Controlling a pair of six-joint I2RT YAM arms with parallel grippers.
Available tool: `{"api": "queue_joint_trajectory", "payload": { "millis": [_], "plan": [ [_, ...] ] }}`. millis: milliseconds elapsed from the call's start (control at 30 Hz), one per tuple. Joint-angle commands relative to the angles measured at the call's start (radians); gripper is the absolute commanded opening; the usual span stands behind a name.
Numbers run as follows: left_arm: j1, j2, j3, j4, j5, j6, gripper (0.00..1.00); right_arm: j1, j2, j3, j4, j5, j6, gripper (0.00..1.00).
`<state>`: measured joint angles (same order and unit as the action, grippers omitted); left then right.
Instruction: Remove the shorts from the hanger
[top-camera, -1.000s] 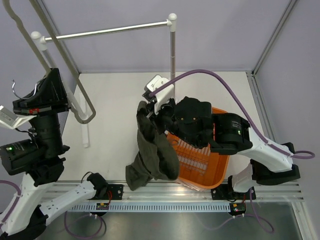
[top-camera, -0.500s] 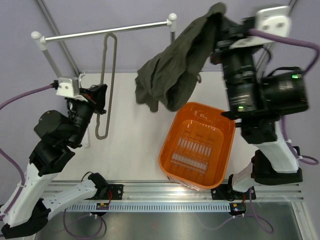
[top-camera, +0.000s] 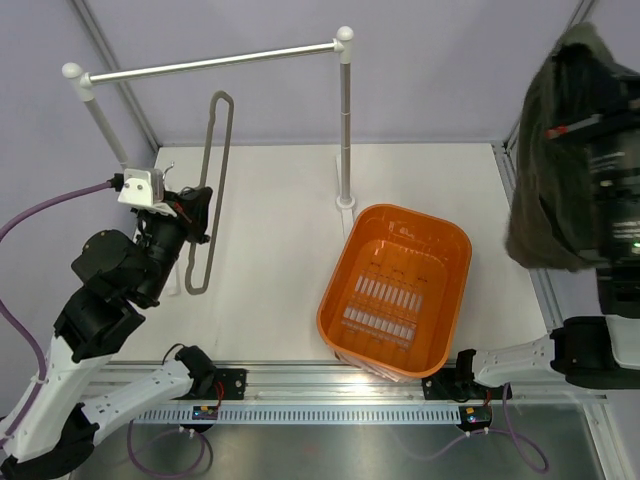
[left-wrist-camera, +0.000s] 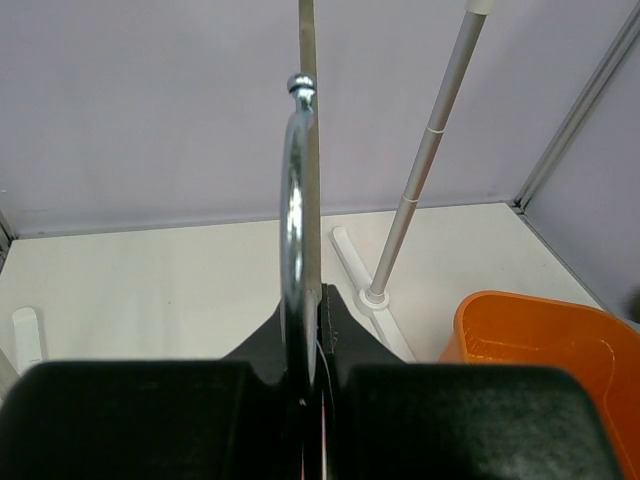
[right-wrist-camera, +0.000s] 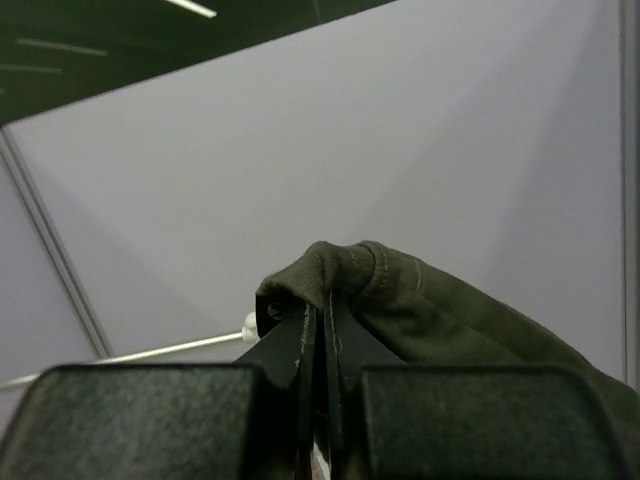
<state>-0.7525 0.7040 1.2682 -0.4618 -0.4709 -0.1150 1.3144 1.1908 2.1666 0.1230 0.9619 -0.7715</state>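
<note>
The dark olive shorts (top-camera: 550, 170) hang high at the far right, off the hanger, pinched at a folded hem (right-wrist-camera: 400, 290) by my right gripper (right-wrist-camera: 320, 322), which is shut on the cloth. The hanger (top-camera: 213, 180), a thin grey-brown loop, stands bare at the left under the rail. My left gripper (top-camera: 194, 212) is shut on the hanger's metal hook (left-wrist-camera: 293, 200), which rises between the jaws of my left gripper (left-wrist-camera: 315, 300). In the top view the right gripper's jaws show dark in front of the shorts.
An orange basket (top-camera: 398, 288) sits on the table right of centre with nothing in it. The silver rail (top-camera: 210, 62) with white ball ends spans the back on two poles; its right pole (top-camera: 346, 130) stands just behind the basket.
My right arm has swung the shorts from beside the basket up and over to the far right. The left arm has brought the bare hanger down under the rail.
</note>
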Motion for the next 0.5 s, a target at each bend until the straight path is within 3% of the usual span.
{"api": "queue_joint_trajectory", "payload": {
  "millis": [0, 233, 367, 467],
  "plan": [
    [0.002, 0.002, -0.012, 0.035, 0.005, -0.02, 0.0, -0.021, 0.154, 0.043, -0.117, -0.034, 0.043, 0.0],
    [0.002, -0.003, -0.027, 0.028, 0.017, -0.028, 0.0, -0.154, 0.242, 0.205, -0.367, -0.106, 0.178, 0.0],
    [0.002, 0.0, -0.026, 0.023, 0.023, -0.026, 0.0, -0.201, 0.227, 0.19, -0.396, -0.12, 0.247, 0.0],
    [0.002, 0.002, -0.027, 0.018, 0.025, -0.025, 0.0, -0.208, 0.172, 0.087, -0.408, -0.104, 0.304, 0.0]
  ]
}}
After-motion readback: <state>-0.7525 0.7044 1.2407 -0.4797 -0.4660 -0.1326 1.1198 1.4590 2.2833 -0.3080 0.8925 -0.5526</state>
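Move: The orange basket's middle is about 65 cm below the right hand, which grips the shorts, roughly 11 cm to its left and 4 cm ahead. The top of the rack's right post stands some 32 cm ahead and 27 cm left, about 5 cm lower; the hanger is some 52 cm left, 8 cm ahead and 25 cm lower. From the left hand, the basket is about 40 cm right, 2 cm ahead and 40 cm down. Leftward in one quick swing of some 12 cm, also going forward and down about 7 cm each, the right hand brings the shorts in over the orange basket, slowing at the end. Its wrist rolls left side down about 20 degrees and tips down a little; the fingers stay shut on the cloth. The left hand keeps the bare hanger, sinking slightly. ##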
